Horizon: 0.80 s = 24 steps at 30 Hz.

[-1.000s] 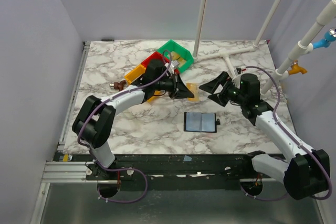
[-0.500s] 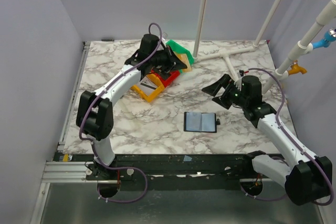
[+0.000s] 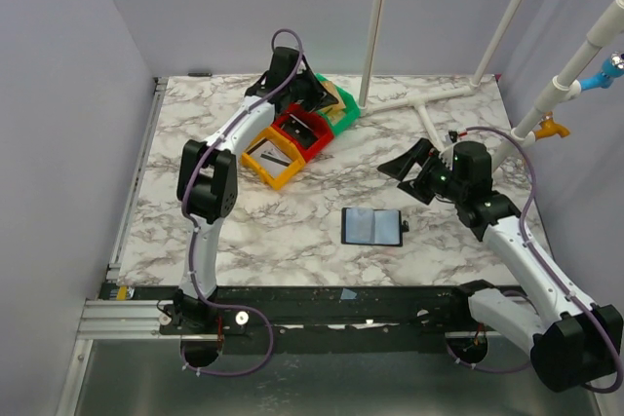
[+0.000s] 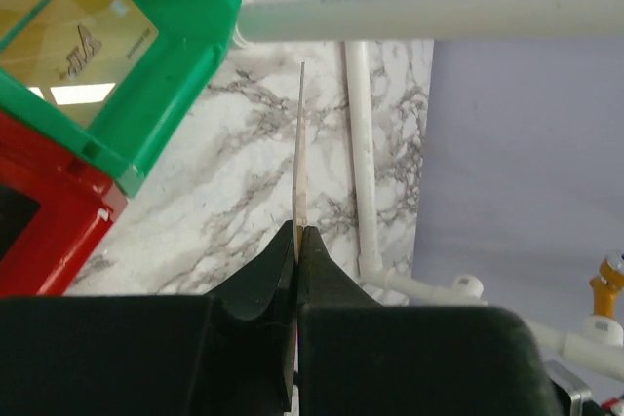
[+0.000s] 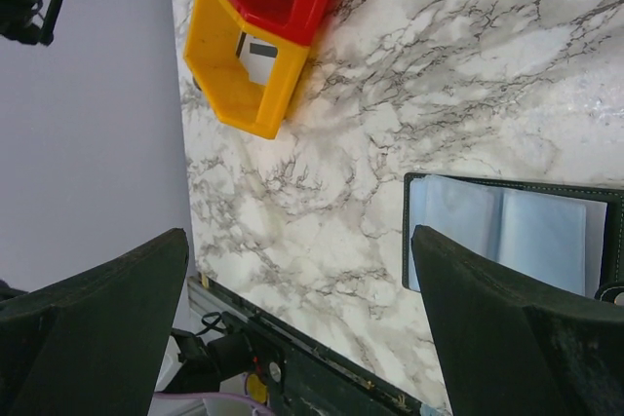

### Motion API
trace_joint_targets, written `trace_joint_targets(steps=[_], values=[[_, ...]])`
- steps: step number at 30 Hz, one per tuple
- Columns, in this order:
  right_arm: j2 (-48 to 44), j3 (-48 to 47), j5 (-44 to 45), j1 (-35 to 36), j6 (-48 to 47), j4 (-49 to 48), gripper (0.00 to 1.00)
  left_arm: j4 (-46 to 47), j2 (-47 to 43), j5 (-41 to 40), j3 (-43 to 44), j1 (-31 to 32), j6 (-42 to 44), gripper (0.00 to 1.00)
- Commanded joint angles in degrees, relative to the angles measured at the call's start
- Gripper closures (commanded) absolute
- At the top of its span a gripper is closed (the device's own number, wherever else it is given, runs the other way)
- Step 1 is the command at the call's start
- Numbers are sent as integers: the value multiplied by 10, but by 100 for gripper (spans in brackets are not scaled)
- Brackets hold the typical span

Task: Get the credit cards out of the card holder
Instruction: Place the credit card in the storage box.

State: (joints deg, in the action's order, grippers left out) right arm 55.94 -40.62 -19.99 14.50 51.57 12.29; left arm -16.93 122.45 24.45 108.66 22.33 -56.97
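The card holder (image 3: pixel 371 226) lies open and flat on the marble table, bluish-grey inner faces up; the right wrist view shows it too (image 5: pixel 507 239). My left gripper (image 4: pixel 297 229) is shut on a thin tan credit card (image 4: pixel 300 143), seen edge-on and sticking out past the fingertips. From above, that gripper (image 3: pixel 317 94) hangs at the green bin (image 3: pixel 343 116) at the back. Another tan-gold card (image 4: pixel 68 36) lies inside the green bin (image 4: pixel 166 65). My right gripper (image 3: pixel 409 165) stands wide open, above the table right of centre, beyond the holder. Nothing sits between its fingers (image 5: pixel 88 319).
The red bin (image 3: pixel 302 132) and the yellow bin (image 3: pixel 273 161) stand in a row with the green one; each holds a small flat item. White pipes (image 3: pixel 419 104) lie at the back right, and one upright pole (image 3: pixel 375 26) rises behind the green bin.
The left arm has swung from the table's middle to the back, carrying the card up over the green bin. The right arm has barely moved and stays open.
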Motion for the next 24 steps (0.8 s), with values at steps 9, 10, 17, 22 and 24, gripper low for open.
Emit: trace_joint_targets(steps=[9,10,17,22,24], values=[[-36,-44,8,-3,-26,67,0,36,125,-98,118,-8,-47,100],[-38,-44,5,-3,-26,68,0,39,135,-99,125,-9,-52,100],[-46,-46,2,-3,-32,83,0,28,197,-108,191,-13,-79,100],[-48,-52,0,-3,-34,90,0,30,216,-114,205,-18,-92,100],[-48,-53,-2,-3,-35,91,0,27,223,-114,212,-19,-95,100]])
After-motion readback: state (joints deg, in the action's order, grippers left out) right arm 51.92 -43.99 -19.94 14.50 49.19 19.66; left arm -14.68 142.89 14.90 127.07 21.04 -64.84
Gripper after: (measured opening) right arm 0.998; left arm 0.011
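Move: Holding a card edge-on in its shut fingers, the left hand has the green storage box, with gold cards in it, about 12 cm ahead, 3 cm to its left and some 13 cm below. The red box adjoins it, roughly 4 cm ahead of the hand and 11 cm left. The foot of the white pipe post stands around 12 cm ahead and 8 cm right. From the right hand the green box is some 35 cm ahead, 19 cm left and 13 cm below. Descending as it reaches, the left hand carries the still-pinched card forward about 9 cm and down some 7 cm towards the green box, turning roughly 13 degrees counter-clockwise. The fingers stay shut on the card; no touch on the box can be seen. The empty right hand, wide open, rises about 2 cm and eases slightly back. ##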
